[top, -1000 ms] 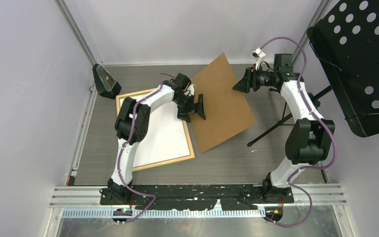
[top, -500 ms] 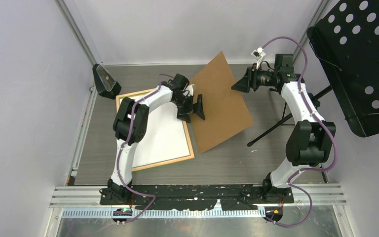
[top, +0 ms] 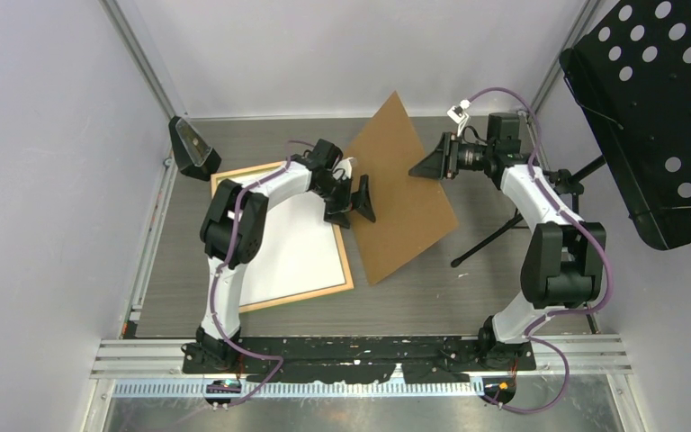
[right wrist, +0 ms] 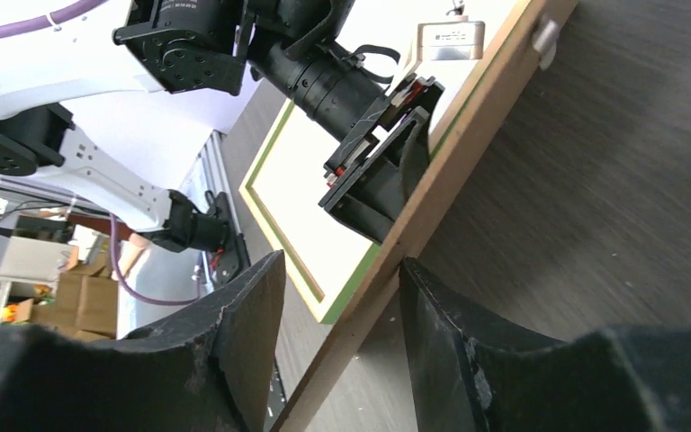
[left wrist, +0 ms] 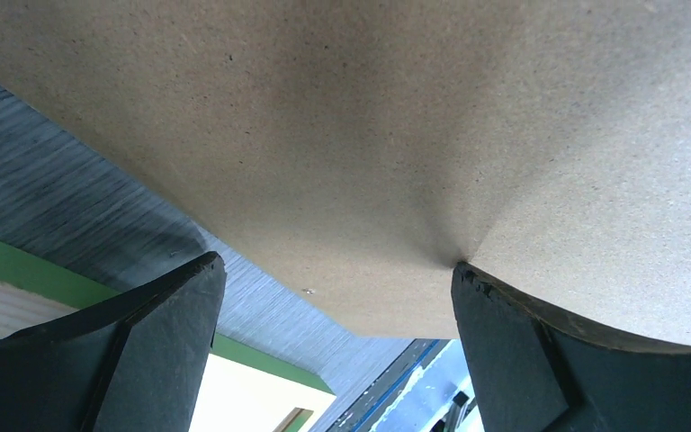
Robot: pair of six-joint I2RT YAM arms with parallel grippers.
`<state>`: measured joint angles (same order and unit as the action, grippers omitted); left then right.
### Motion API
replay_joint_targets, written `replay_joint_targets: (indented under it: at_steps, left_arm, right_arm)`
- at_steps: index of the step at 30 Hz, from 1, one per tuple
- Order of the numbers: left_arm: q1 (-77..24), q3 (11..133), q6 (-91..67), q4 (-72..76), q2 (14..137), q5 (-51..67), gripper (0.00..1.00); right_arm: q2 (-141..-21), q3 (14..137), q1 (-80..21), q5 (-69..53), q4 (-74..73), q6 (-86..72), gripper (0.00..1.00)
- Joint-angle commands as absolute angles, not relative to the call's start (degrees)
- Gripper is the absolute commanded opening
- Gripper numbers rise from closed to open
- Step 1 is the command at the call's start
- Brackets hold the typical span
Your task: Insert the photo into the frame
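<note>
The frame (top: 297, 297) lies flat left of centre, light wood side up, with a white sheet (top: 297, 243) filling its opening. No printed side of the photo shows. A brown hardboard sheet (top: 405, 198) leans tilted beside the frame. My left gripper (top: 353, 202) is open over the board's left part; one fingertip touches the board (left wrist: 369, 117). My right gripper (top: 421, 165) is at the board's far right edge. That edge (right wrist: 468, 135) runs between the parted jaws of my right gripper (right wrist: 342, 261), against the right finger, with a gap only on the left side. The frame's green rim (right wrist: 351, 288) shows beyond.
A black perforated music stand (top: 657, 117) hangs over the right side, its leg (top: 495, 238) on the table. A small black object (top: 191, 147) sits at the back left. Walls close three sides, and a metal rail (top: 360, 355) runs along the near edge.
My right gripper has moved left and its jaws have narrowed a little. The board has tipped up steeper and looks narrower from above. The left gripper has barely shifted.
</note>
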<state>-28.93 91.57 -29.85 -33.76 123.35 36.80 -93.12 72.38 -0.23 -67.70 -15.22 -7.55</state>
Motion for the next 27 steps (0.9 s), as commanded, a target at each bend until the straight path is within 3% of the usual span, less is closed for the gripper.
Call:
replay_joint_targets:
  at_steps: [1, 14, 27]
  left_arm:
    - [-30.23, 91.00, -31.61, -28.29, 122.35, 37.34, 0.98]
    - [-30.23, 90.54, -31.58, -28.39, 122.36, 36.78, 0.97]
    - [-30.23, 90.35, -31.62, -28.34, 121.47, 36.66, 0.97]
  right_arm:
    - [-88.95, 70.60, -2.68, -73.09, -5.78, -17.78, 0.54]
    - [-91.06, 84.21, -5.89, -50.89, -32.70, -4.09, 0.48]
    - [-89.86, 94.34, -13.90, -29.23, -45.48, 2.63, 0.31]
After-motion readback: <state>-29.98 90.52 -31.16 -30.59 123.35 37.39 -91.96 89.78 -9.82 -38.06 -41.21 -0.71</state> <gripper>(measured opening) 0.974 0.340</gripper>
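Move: The brown backing board leans with its left edge low and its right edge raised, and that raised edge runs between the right hand's half-open fingers. The board's middle lies about 9 cm to the right hand's left, level with it fore and aft and 10 below. The frame with its white sheet is roughly 37 cm left, 8 back and 22 below. From the left hand, the board's middle is some 9 cm right, 3 ahead and 4 above. One finger of the right hand stays against the raised edge of the brown board while both fingers close in around it, from a bit over half open to about a third. The hand rises some 2 cm, easing a little left and forward, and tips its left-pointing fingers down about 20 degrees with a slight clockwise turn. The left hand, wide open, keeps a fingertip on the board near its low edge and shifts right about 1 cm. ##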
